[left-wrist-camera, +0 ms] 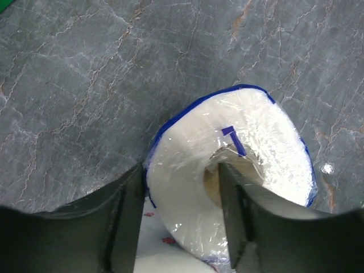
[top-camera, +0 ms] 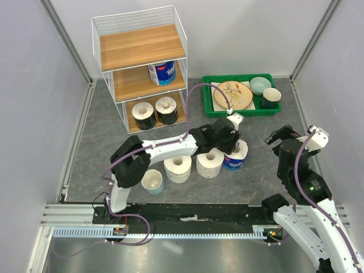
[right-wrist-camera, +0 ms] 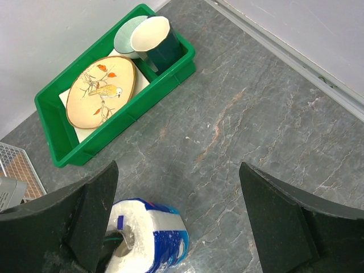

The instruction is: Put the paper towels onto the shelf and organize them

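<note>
A blue-wrapped paper towel roll [left-wrist-camera: 261, 142] stands on the table [top-camera: 235, 157]. My left gripper [left-wrist-camera: 182, 199] is closing on its wall, one finger inside the hollow core and the other against the outer wrap. A speckled roll [left-wrist-camera: 153, 259] touches it; two such rolls [top-camera: 177, 168] [top-camera: 210, 162] stand to its left. The shelf [top-camera: 139, 62] holds another blue roll [top-camera: 162, 73] on its middle board and two dark-wrapped rolls [top-camera: 144, 115] [top-camera: 166, 110] on its bottom board. My right gripper [right-wrist-camera: 179, 216] hangs open above the table, right of the blue roll [right-wrist-camera: 153, 233].
A green tray [top-camera: 241, 111] with a plate, bowl and cup sits at the back right. A pale cup [top-camera: 152, 182] stands by the left arm's base. Grey walls close in both sides.
</note>
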{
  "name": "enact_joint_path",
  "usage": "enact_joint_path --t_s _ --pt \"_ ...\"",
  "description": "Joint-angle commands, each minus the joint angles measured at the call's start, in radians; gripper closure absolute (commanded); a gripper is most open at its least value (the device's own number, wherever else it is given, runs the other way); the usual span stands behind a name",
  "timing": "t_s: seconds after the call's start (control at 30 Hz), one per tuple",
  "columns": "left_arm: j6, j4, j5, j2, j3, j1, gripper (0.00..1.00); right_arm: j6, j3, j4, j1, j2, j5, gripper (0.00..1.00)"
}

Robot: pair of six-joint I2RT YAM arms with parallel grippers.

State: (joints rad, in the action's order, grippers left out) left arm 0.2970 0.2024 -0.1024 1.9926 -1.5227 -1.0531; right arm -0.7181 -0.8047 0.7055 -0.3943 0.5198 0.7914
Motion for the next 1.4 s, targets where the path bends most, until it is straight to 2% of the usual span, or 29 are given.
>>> enact_joint_path --t_s 0.0,0.1,0.2,0.33,0.5,0.7,0.8,0.93,1.1,1.2,1.37 --pt "-0.042 0.044 -0.013 0.038 -0.062 -0.004 0.53 0.020 0.004 -0.009 0.002 -0.004 -0.003 0.04" --pt "-0.036 0.063 0.003 0.034 -0.077 -0.004 0.67 0.037 -0.007 -0.009 0.003 0.002 -0.014 0.04" --pt "-0.026 0.081 0.020 0.028 -0.089 -0.004 0.73 0.055 -0.014 -0.009 0.003 0.019 -0.043 0.04" --pt "-0.025 0.127 0.029 0.000 -0.142 -0.004 0.74 0.071 -0.031 0.005 0.003 0.048 -0.075 0.04" --pt "-0.039 0.209 0.024 -0.063 -0.280 0.005 0.74 0.088 -0.071 0.032 0.002 0.075 -0.078 0.04" --pt "0.008 0.290 -0.032 -0.228 -0.350 0.054 0.74 0.111 -0.158 0.055 0.002 0.106 -0.060 0.04" --pt "0.059 0.321 -0.095 -0.352 -0.286 0.093 0.75 0.124 -0.203 0.065 0.003 0.124 -0.055 0.04" --pt "0.091 0.354 -0.251 -0.540 -0.144 0.145 0.75 0.140 -0.255 0.066 0.003 0.161 -0.076 0.04" --pt "0.142 0.393 -0.397 -0.788 0.004 0.240 0.75 0.140 -0.264 0.063 0.002 0.194 -0.106 0.04" --pt "0.160 0.407 -0.482 -0.886 0.081 0.284 0.75 0.131 -0.254 0.063 0.003 0.189 -0.118 0.04" --pt "0.203 0.413 -0.640 -0.962 0.162 0.353 0.74 0.129 -0.261 0.065 0.003 0.181 -0.133 0.04"
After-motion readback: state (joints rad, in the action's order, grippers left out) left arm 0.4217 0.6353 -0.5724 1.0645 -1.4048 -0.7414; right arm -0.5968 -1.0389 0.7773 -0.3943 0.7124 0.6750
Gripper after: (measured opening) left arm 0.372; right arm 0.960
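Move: Just inside the far-left rim of the blue-wrapped paper towel roll, the left hand has its middle about 3 cm back, 2 cm right and 4 cm below. A flowered roll stands some 5 cm back and 8 cm left, another 8 cm back and 21 cm left. The right dark roll on the shelf's bottom tier is roughly 18 cm ahead and 27 cm left. From the right hand, the blue-wrapped roll lies about 20 cm left, 3 cm ahead and 18 cm lower. Pinching the wall of the blue-wrapped roll, one finger down in its core and the other outside, the left hand finishes closing, then lifts about 28 cm and swings some 30 cm left towards the shelf, turning about 40 degrees counter-clockwise as the fingertips tip up, grip kept. The right hand, empty and open, dips slightly and then rises to about 4 cm above its starting height. ##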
